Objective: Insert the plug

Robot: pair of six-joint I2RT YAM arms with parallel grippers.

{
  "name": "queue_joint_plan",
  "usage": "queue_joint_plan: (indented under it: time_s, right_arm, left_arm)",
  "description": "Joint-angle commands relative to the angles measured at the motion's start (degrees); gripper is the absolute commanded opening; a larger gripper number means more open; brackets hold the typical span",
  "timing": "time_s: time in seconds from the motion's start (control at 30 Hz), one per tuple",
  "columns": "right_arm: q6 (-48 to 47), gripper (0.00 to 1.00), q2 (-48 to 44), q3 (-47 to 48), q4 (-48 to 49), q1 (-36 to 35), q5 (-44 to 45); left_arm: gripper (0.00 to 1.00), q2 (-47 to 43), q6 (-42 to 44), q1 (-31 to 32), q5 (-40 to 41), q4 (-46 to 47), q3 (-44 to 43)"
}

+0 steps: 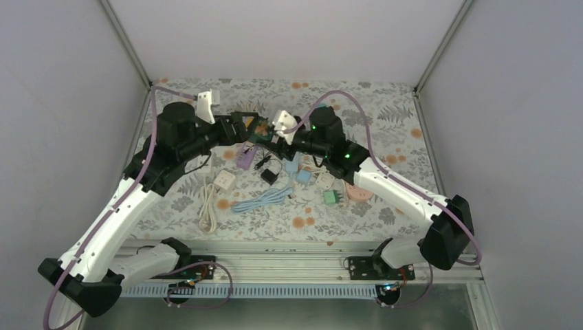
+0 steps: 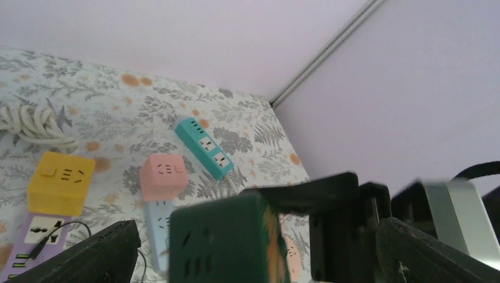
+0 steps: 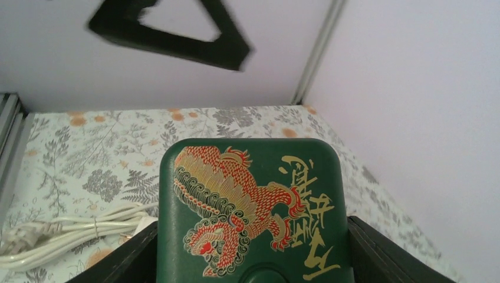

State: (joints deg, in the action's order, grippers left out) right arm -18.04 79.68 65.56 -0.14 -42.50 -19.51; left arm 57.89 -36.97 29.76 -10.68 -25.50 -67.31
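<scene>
A dark green cube socket point(image 3: 253, 206) with a red and gold dragon print is held in the air, my right gripper point(image 3: 253, 262) shut on its two sides. Its face with the socket holes point(image 2: 194, 247) points toward my left gripper point(image 2: 259, 262). That gripper is wide open, with a finger on either side of the cube and nothing held. In the top view both grippers meet over the back middle of the mat, at the cube point(image 1: 258, 128). A black plug point(image 1: 270, 177) with a thin cord lies on the mat below them.
On the flowered mat lie a yellow cube socket point(image 2: 62, 183), a pink cube point(image 2: 163, 175), a teal strip point(image 2: 203, 147), a light blue strip point(image 2: 154, 227), a purple strip point(image 1: 245, 157) and a coiled white cord point(image 1: 206, 203). White walls enclose the mat.
</scene>
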Motion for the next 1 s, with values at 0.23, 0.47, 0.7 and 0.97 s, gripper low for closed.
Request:
queue_joint_plan:
  time_s: [0.23, 0.47, 0.7, 0.97]
  right_arm:
    - [-14.51, 0.57, 0.72, 6.66, -7.25, -6.15, 3.64]
    - [-13.52, 0.57, 0.37, 6.28, -4.72, -7.16, 3.01]
    - [-12.75, 0.57, -0.69, 5.29, -4.06, -7.55, -1.58]
    - [-12.21, 0.59, -0.83, 4.42, -3.43, -7.51, -1.98]
  left_arm:
    - [0.96, -0.20, 2.04, -1.01, -6.47, -8.96, -0.20]
    - [0.94, -3.63, -3.60, -1.02, -13.24, -0.44, 7.04]
    - [0.90, -3.75, -6.44, -1.31, -11.37, 1.87, 8.64]
    - [0.74, -3.26, -9.77, -2.58, -13.77, 5.84, 11.10]
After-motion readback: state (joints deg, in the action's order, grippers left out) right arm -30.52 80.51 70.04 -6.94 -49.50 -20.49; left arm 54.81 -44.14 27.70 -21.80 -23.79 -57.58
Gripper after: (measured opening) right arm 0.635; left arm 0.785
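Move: Ahead of the left hand's open fingers, the dark green block sits in the right hand's grip, roughly 2 cm forward, 5 cm to the left hand's right and 6 cm lower. The left fingers it is being taken to lie about 1 cm back from the right hand, 5 cm left and 6 cm up. On the table some 32 cm below the left hand, the yellow block is about 17 cm ahead and 1 cm right, the pink block 17 cm ahead and 14 cm right, and the purple strip 10 cm ahead and 1 cm left. Sinking about 5 cm and easing back a couple, the left hand tips some 10 degrees further down and brings its open fingers around the green block, then starts to close them. The right hand keeps its grip and carries the block roughly 5 cm back and 3 cm left to meet them, turning it about 15 degrees. ##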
